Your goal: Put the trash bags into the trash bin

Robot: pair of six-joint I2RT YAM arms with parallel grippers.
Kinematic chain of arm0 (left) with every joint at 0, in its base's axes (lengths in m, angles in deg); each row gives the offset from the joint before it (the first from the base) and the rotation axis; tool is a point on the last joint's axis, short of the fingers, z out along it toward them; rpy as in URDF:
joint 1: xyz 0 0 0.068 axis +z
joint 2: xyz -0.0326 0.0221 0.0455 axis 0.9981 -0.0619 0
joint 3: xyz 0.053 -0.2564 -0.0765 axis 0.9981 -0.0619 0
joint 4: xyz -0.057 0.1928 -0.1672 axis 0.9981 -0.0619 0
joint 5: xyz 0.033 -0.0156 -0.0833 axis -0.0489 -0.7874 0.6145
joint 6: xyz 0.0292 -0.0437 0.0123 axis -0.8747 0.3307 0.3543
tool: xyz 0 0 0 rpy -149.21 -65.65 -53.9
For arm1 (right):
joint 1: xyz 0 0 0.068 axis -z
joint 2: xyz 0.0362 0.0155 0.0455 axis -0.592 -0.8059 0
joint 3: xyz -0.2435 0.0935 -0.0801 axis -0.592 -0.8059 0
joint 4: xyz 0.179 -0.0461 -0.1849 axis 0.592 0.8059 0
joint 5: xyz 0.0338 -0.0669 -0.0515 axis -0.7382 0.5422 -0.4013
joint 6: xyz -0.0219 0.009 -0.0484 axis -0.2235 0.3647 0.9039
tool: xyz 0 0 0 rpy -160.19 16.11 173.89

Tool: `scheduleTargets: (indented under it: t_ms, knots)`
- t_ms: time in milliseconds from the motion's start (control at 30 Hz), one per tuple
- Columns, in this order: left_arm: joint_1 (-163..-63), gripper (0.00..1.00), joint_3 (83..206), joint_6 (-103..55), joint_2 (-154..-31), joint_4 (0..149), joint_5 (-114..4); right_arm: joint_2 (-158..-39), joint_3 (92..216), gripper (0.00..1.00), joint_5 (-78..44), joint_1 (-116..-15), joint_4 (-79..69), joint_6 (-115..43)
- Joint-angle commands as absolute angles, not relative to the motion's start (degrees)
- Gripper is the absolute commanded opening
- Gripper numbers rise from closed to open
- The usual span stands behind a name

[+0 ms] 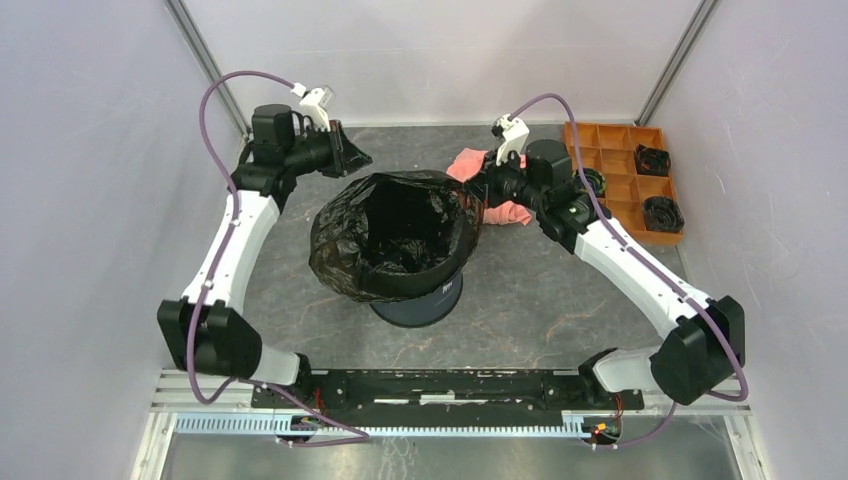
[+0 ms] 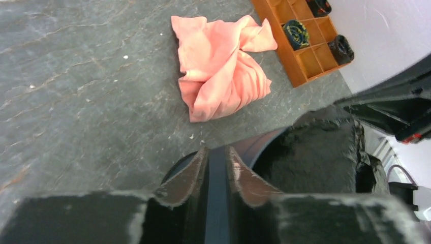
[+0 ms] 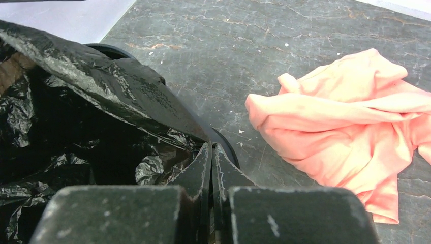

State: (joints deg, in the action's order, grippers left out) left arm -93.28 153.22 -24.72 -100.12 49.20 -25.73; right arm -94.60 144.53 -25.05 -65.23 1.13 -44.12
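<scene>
The black trash bag (image 1: 335, 240) lies draped over the navy trash bin (image 1: 420, 305), its mouth spread wide and its film hanging down outside the rim. My right gripper (image 1: 480, 190) is at the bag's right rim. In the right wrist view its jaws (image 3: 212, 146) are pressed together where a taut fold of the bag (image 3: 101, 86) runs into the tips, beside the bin's rim (image 3: 228, 147). My left gripper (image 1: 350, 155) hovers at the bag's back left, apart from it. Its jaws (image 2: 217, 150) stand a narrow slit apart, with the bin wall (image 2: 264, 145) showing through and the bag (image 2: 325, 152) to the right.
A salmon-pink cloth (image 1: 510, 212) lies crumpled on the table just behind my right gripper, also in both wrist views (image 2: 223, 66) (image 3: 345, 122). An orange compartment tray (image 1: 620, 165) with dark round parts stands at the back right. Walls enclose the table on three sides.
</scene>
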Motion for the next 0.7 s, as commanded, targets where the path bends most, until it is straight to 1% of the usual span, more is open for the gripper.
scheduleTargets:
  t_ms: [0,33,67,100,167,267,333,400,467,567,667]
  knots:
    - [-93.55,0.36,151.15,-23.19,-87.72,50.40,-35.31,-95.87,147.79,0.00,-21.79,-63.72,0.60,-46.11]
    - [-93.57,0.45,150.76,-23.70,-85.37,49.27,-38.82,-96.49,147.61,0.00,-21.42,-63.25,0.51,-47.02]
    - [-93.55,0.52,150.40,-24.04,-83.34,48.09,-41.67,-97.25,147.42,0.02,-21.57,-62.78,0.14,-47.80]
    - [-93.57,0.56,149.65,-24.35,-81.14,47.33,-43.56,-97.87,147.30,0.04,-22.04,-62.54,-0.48,-48.30]
    - [-93.57,0.61,147.08,-25.53,-76.30,46.79,-43.76,-99.30,147.23,0.10,-25.19,-62.42,-1.72,-48.69]
    - [-93.72,0.64,143.71,-28.11,-70.26,46.37,-39.50,-99.85,148.04,0.18,-27.68,-62.45,-1.21,-47.44]
    - [-94.17,0.64,142.40,-29.83,-67.34,45.12,-38.46,-98.55,149.27,0.27,-26.67,-62.47,0.98,-44.23]
    - [-95.06,0.66,141.19,-31.41,-65.15,44.06,-39.41,-96.76,151.31,0.39,-24.03,-62.48,3.73,-40.17]
    - [-96.45,0.68,140.55,-32.43,-64.20,43.00,-41.37,-94.54,152.57,0.48,-22.40,-62.49,5.09,-35.77]
    - [-98.18,0.71,140.84,-34.03,-63.78,41.34,-42.45,-90.66,153.01,0.58,-20.59,-62.84,5.15,-27.96]
    - [-100.03,0.72,141.15,-34.66,-63.23,40.63,-44.35,-87.75,152.45,0.72,-21.49,-65.77,4.37,-18.25]
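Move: The trash bag lines the bin. Its left edge lies about 12 cm back, 9 cm left and a few centimetres below the left hand; the bin's middle is roughly 14 cm back, 7 cm right and 14 cm below that hand. The right hand still pinches the bag's right rim at its fingertips; from it the bin's middle is about 8 cm back, 14 cm left and 11 cm lower, and the pink cloth some 13 cm ahead, 7 cm right and 22 cm below. The bag's right rim is carried by the right hand about 2 cm forward and 3–4 cm down, then let go as its fingers open wide; that hand comes up and off to the right. Meanwhile the left hand swings back about 14 cm from the bin's far side towards the bag's left edge, rising some 10 cm before it starts to sink, fingers spreading wide and tipping up about 20 degrees. ##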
